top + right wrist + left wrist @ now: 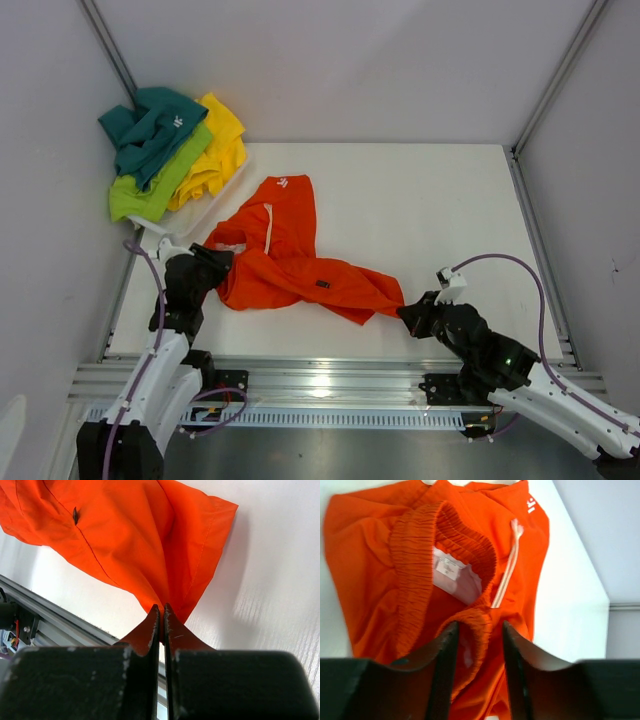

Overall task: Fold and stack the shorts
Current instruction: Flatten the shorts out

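Note:
Orange shorts [285, 265] lie crumpled across the white table, a white logo at their far end. My left gripper [222, 262] is at their left edge. In the left wrist view its fingers [479, 630] stand apart astride the gathered elastic waistband [415, 580], not pressed on it; a white drawstring [507, 570] and a label [447, 570] show. My right gripper [405, 312] holds the right tip of the shorts. In the right wrist view its jaws [161, 609] are shut on a pinch of the orange cloth [140, 530], which is pulled up off the table.
Teal shorts [150, 125], lime green shorts [150, 190] and yellow shorts [222, 145] are heaped in the back left corner over a white tray [215, 205]. Grey walls close in left and right. A metal rail [330, 380] runs along the near table edge.

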### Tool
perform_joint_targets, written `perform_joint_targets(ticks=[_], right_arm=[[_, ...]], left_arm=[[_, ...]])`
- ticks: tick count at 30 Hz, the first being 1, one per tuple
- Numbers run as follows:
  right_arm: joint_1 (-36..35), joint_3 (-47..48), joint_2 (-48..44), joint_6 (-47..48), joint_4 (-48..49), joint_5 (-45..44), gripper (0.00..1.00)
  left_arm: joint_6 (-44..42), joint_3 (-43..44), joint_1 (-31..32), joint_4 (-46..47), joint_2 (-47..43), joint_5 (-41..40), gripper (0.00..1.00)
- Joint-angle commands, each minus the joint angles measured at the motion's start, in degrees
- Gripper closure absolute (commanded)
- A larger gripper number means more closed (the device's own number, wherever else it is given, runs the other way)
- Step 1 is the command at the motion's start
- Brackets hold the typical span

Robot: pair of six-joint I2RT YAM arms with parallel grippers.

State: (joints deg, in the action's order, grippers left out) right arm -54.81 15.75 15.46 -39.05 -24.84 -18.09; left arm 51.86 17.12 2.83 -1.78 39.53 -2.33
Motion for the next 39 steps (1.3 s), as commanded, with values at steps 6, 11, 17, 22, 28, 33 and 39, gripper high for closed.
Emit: perform_joint_targets(ticks=[6, 11, 17, 22, 28, 33, 39], right_arm=[[-0.30, -0.28, -0.44, -0.85, 0.32, -1.95, 1.00], [-0.30, -0.19, -0.43, -0.77, 0.32, -1.95, 1.00], [-0.30, -0.19, -0.08, -0.77, 0.41, -1.95, 1.00], [-0.30, -0.10, 0.18, -0.68, 0.58, -1.95, 1.00], [-0.30, 0.16, 0.44, -0.94, 0.32, -3.00, 1.00], [-0.39, 1.73, 2.11, 0.20, 1.46, -6.08, 1.00], [-0.30, 3.94, 8.95, 5.12, 6.02, -9.60, 1.00]], left_arm=[[0.70, -0.87, -2.39, 4.85, 0.37, 3.56, 0.71], [0.18, -0.78, -2.48, 6.96, 2.92, 6.10, 0.80], [-0.88, 0.45, -2.57, 6.97, 4.95, 9.10, 0.57], [-1.49, 0.01, -2.57, 7.58, 4.85, 7.86, 0.65], [-1.49, 2.03, -2.65, 6.79, 5.12, 6.02, 1.00], [-2.63, 9.66, -4.76, 5.13, 6.17, 8.30, 1.00], [-4.74, 23.02, -7.48, 2.22, 6.88, 9.88, 1.00]])
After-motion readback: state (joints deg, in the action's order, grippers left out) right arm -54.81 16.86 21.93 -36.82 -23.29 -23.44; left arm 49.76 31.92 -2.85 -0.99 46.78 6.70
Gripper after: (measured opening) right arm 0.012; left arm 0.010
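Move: Just below and ahead of the left fingertips, about 1 cm out, 1 cm right and 2 cm down, stands the shorts' waistband edge. From that hand the white drawstring lies some 10 cm ahead and 9 cm right, the white logo about 20 cm ahead and 12 cm right, and the small dark tag 3 cm back and 22 cm right. From the right hand, the waistband edge is roughly 37 cm left and 13 cm ahead, near the same height. Dipping about 1.5 cm down and to the right into the waistband, the left fingers narrow, part again a little, then shut fully and pinch its edge; the hand then lifts it quickly by some 10 cm and about 3.5 cm forward. The right hand keeps its pinch on the other end, easing 1.5 cm forward and slightly right as the lift begins. ##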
